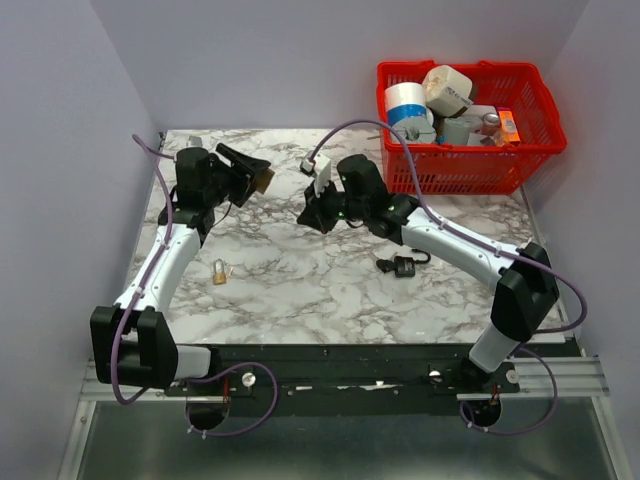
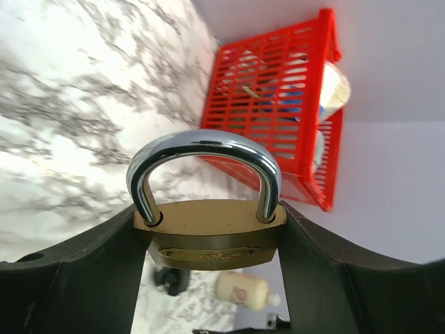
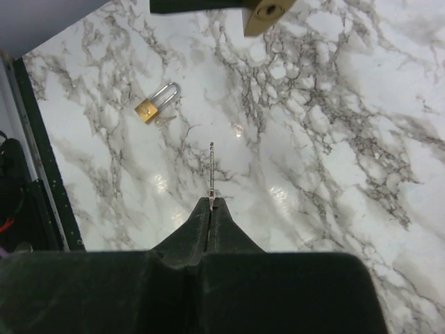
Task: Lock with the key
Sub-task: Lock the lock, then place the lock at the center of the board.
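Note:
My left gripper (image 2: 208,240) is shut on a large brass padlock (image 2: 208,236) with a steel shackle, clamped by its body sides between both fingers and held above the table. In the top view this padlock (image 1: 265,180) faces my right gripper (image 1: 306,214) across a short gap. The right gripper (image 3: 210,203) is shut on the key (image 3: 211,170). Its thin metal blade sticks straight out of the fingertips, seen edge-on, and points toward the held padlock's keyhole end (image 3: 266,12). The key's head is hidden inside the jaws.
A small brass padlock (image 1: 220,272) lies on the marble table (image 1: 300,290) at the near left, also seen in the right wrist view (image 3: 154,108). A black padlock (image 1: 402,266) lies right of centre. A red basket (image 1: 520,150) of objects stands at the back right.

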`<state>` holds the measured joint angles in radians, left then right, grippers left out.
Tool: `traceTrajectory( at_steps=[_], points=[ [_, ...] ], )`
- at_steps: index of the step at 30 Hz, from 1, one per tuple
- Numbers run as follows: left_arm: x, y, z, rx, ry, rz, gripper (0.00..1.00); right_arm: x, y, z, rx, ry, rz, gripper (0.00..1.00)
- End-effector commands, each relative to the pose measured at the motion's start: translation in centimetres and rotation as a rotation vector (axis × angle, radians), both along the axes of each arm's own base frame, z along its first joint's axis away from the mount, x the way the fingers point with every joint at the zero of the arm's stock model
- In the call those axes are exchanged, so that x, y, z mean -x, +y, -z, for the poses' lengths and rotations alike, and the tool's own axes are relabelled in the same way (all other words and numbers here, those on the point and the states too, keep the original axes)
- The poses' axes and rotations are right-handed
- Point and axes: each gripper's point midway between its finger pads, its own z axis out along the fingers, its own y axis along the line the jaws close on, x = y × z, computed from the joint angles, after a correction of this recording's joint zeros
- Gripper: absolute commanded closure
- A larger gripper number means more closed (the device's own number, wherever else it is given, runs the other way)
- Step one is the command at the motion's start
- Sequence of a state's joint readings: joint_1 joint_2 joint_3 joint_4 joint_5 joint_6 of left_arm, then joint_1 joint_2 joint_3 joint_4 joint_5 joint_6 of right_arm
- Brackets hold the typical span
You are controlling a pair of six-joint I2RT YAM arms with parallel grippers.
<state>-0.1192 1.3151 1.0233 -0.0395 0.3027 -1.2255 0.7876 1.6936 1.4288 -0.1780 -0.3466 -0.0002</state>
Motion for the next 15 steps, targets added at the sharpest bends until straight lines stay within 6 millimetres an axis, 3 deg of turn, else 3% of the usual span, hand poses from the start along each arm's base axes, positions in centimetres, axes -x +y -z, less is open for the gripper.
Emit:
traceTrajectory(
  at_steps=[1,2,8,12,15],
  points=[
    [2.3,0.7,-0.2,-0.23,-0.03,0.112,0.98,1.9,-1.2,-0.5,-0.018,0.052,0.021,0.99],
    [4.0,0.7,2.2,-0.276,0.056,0.168,0.98,2.1,-1.7,0.3,-0.008,0.069,0.031,0.99],
    [9.7,2.5,9.8,-0.51,0.296,0.365,0.98,1.9,-3.4,1.8,-0.026,0.187,0.115,0.99],
    [12.1,3.2,14.8,-0.544,0.51,0.444,1.0,1.9,-3.1,2.4,-0.052,0.277,0.163,0.99],
    [13.4,3.8,17.2,-0.566,0.592,0.463,1.0,2.0,-2.6,2.5,-0.078,0.294,0.15,0.99]
  ],
)
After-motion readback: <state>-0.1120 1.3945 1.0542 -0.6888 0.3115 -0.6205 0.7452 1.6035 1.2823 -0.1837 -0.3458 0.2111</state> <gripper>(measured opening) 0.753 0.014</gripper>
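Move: Below and behind the brass padlock in the left hand is the bare table it's being taken down to, about 13 cm back, 3 cm left and some 25 cm below. At table height, the small padlock lies about 10 cm back and 12 cm left of the left hand, its loose key about 9 cm back and 9 cm left. From the right hand, that bare spot is some 12 cm left, 4 cm back and 22 cm down. Lowering the brass padlock it still grips, the left hand sinks about 14 cm and draws back some 10 cm towards the bare table beside the small padlock, slightly leftward; its fingers tip down as it rolls left side up and swings clockwise. The right hand, still shut on the thin key, eases about 3 cm right and a little down and back, tipping downward. ##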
